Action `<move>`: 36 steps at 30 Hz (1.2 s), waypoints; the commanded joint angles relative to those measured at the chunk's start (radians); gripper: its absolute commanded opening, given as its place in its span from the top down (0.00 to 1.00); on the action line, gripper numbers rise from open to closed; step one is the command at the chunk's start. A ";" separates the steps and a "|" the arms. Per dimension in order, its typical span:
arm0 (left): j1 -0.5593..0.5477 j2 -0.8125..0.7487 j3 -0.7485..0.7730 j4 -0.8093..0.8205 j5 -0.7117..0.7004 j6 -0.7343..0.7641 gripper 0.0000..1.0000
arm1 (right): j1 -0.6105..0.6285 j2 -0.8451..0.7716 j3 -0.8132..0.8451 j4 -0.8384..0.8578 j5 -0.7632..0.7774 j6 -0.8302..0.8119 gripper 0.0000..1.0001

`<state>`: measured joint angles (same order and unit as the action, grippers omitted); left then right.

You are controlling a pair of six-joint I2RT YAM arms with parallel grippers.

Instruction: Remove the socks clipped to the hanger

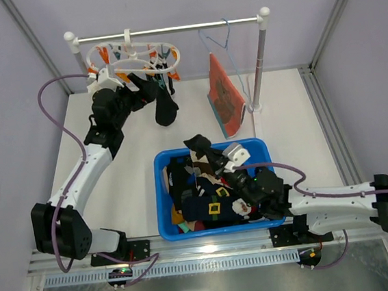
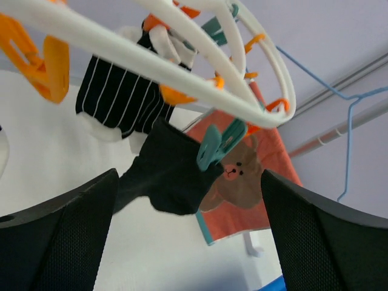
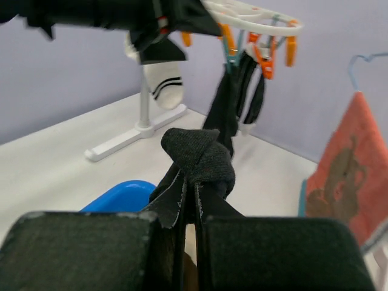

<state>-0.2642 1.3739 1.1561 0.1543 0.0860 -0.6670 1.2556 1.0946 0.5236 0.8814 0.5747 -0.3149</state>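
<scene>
The white oval hanger (image 1: 132,53) hangs by its hook from the rail, orange and teal pegs dangling. A black sock (image 2: 173,177) hangs from a teal peg (image 2: 220,145), beside a black striped sock (image 2: 121,97) with white parts. My left gripper (image 2: 189,218) is open just under the ring, and nothing lies between its fingers (image 2: 57,236). In the top view my left gripper (image 1: 148,88) sits right beside the hanging black sock (image 1: 166,108). My right gripper (image 3: 195,182) is shut on a bunched black sock (image 3: 200,159), held over the blue basket (image 1: 162,190).
The basket holds several dark socks. An orange bear-print cloth (image 1: 225,102) and a pale-blue wire hanger (image 1: 223,36) hang on the rail's right part. The rail's right post (image 1: 260,60) stands on a white foot. A striped white sock (image 3: 165,85) hangs at the far side.
</scene>
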 commanded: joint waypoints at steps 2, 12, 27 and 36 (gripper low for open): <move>-0.003 -0.111 -0.100 0.014 -0.055 0.050 0.01 | -0.001 -0.181 -0.025 -0.249 0.246 0.102 0.96; -0.024 -0.343 -0.308 -0.027 -0.172 0.121 0.00 | -0.001 -0.404 -0.142 -0.663 0.367 0.496 0.96; -0.024 -0.473 -0.319 -0.176 -0.181 0.116 0.00 | 0.005 -0.301 0.003 -1.061 0.389 0.729 0.00; -0.024 -0.492 -0.351 -0.105 -0.143 0.115 0.00 | 0.011 -0.464 -0.063 -0.799 0.253 0.429 0.00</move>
<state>-0.2859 0.8963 0.8127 0.0044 -0.0860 -0.5465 1.2606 0.6533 0.4767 -0.0914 0.9024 0.2905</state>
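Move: The right hand, already holding the freed black sock, has the bare blue patch of bin floor about 13 cm to its right, level fore and aft, 24 cm below. The cream sock in the bin lies some 3 cm ahead of the hand, neither left nor right, and the Santa sock 13 cm right and 14 back, both about 22 below. From the empty left hand, the clipped black sock hangs roughly 9 cm ahead, 5 right and 8 lower. The right fingers let go of the black sock over the bin: the hand swings about 11 cm to the right while dropping some 13 cm, tips down about 30 degrees and turns clockwise, spreads wide, then lifts roughly 4 cm off the bin. The left hand, still open, backs away from the hanger about 10 cm, drifting left and slightly down. ##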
